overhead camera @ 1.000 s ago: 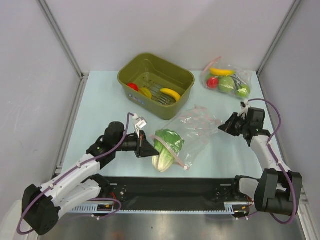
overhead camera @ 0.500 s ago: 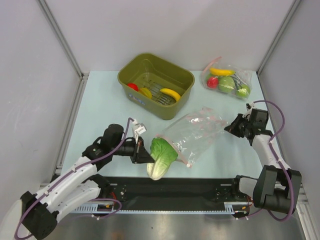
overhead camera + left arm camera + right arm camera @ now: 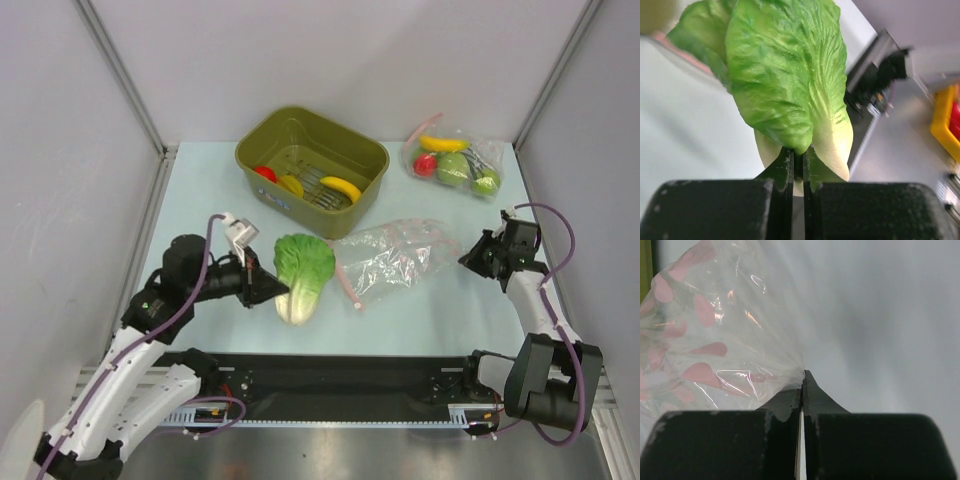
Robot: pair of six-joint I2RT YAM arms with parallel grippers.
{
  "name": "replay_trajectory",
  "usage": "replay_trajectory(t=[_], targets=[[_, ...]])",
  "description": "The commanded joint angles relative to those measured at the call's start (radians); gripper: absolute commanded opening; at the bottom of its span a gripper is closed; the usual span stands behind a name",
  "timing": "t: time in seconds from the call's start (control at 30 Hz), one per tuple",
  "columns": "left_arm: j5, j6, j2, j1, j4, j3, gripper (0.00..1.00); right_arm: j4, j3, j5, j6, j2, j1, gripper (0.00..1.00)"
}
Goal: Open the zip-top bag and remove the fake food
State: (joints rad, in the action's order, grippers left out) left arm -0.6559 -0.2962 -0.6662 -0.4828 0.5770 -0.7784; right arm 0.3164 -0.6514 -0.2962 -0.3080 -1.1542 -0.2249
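The zip-top bag (image 3: 392, 260) lies crinkled on the table, its pink zip strip (image 3: 346, 284) at the left end with the mouth facing left. My right gripper (image 3: 468, 259) is shut on the bag's right corner, and the pinched plastic (image 3: 715, 340) fans out from the gripper's tips (image 3: 802, 377). The pale green-white cabbage (image 3: 303, 274) is outside the bag, just left of its mouth. My left gripper (image 3: 276, 290) is shut on the cabbage's lower leaf edge (image 3: 790, 75), with the gripper's tips (image 3: 798, 152) clamped on it. A banana (image 3: 341, 188), a red fruit (image 3: 265, 173) and a yellow piece (image 3: 291, 185) lie in the olive bin.
The olive bin (image 3: 372, 160) stands at the back centre. A second clear bag (image 3: 455, 160) with green fruits, a banana and a red fruit lies at the back right. Grey walls close off both sides. A black rail runs along the near edge.
My left gripper drew the cabbage leftward out of the bag's mouth; it now sits free of the plastic. The bag flattened and stretched, and the right gripper shifted slightly right, still holding its corner.
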Motion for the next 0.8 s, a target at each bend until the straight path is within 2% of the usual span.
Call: replay_trajectory(t=[0.0,0.07,0.1,0.17,0.2,0.23,0.27,0.3,0.53,0.77], targets=[[0.114,0.034,0.004,0.053,0.02,-0.101,0.0,0.012,-0.016,0.039,0.018,0.054,-0.005,0.0],[0.159,0.025,-0.013,0.068,-0.015,-0.111,0.0,0.026,-0.017,0.023,0.02,0.056,-0.005,0.06],[0.176,0.016,-0.028,0.072,-0.029,-0.117,0.0,0.03,-0.02,0.017,0.021,0.06,-0.005,0.2],[0.205,-0.003,-0.064,0.076,-0.06,-0.127,0.0,0.045,-0.021,-0.003,0.021,0.07,-0.005,0.39],[0.243,-0.009,-0.075,0.076,-0.089,-0.14,0.0,0.055,-0.022,-0.004,0.023,0.074,-0.005,0.57],[0.266,-0.012,-0.084,0.078,-0.104,-0.148,0.0,0.064,-0.028,-0.004,0.026,0.088,-0.005,0.66],[0.282,-0.014,-0.108,0.078,-0.118,-0.174,0.0,0.084,-0.031,-0.001,0.024,0.097,-0.005,0.91],[0.321,-0.014,-0.121,0.079,-0.137,-0.189,0.0,0.093,-0.033,0.003,0.021,0.106,-0.005,0.97],[0.443,0.002,-0.282,0.081,-0.25,-0.344,0.0,0.179,-0.085,0.066,0.006,0.227,-0.004,0.99],[0.542,0.016,-0.51,0.081,-0.402,-0.527,0.0,0.214,-0.174,-0.004,-0.017,0.3,-0.004,0.99]])
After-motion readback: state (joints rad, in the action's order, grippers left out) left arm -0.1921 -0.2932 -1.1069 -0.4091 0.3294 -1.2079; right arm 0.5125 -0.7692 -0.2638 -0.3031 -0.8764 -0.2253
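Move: The green bin, where the held lettuce is bound, has its middle about 38 cm ahead of the left hand, 6 cm to its right and 16 cm lower; the banana inside is some 40 cm ahead and 12 cm right. The emptied zip-top bag lies about 22 cm ahead and 28 cm right, on the table. From the right hand, which still pinches its corner, the bag's middle is 5 cm ahead, 17 cm left and 8 cm down, with the full bag 31 cm straight ahead. The right fingers open wide and let go of the empty bag's corner, then that hand draws back a little and rises about 9 cm, clear of it. Meanwhile the left hand, still pinching the lettuce by its pale base, carries it some 18 cm forward and 10 cm up towards the bin, swinging counter-clockwise about 30 degrees so the leafy end leads. ##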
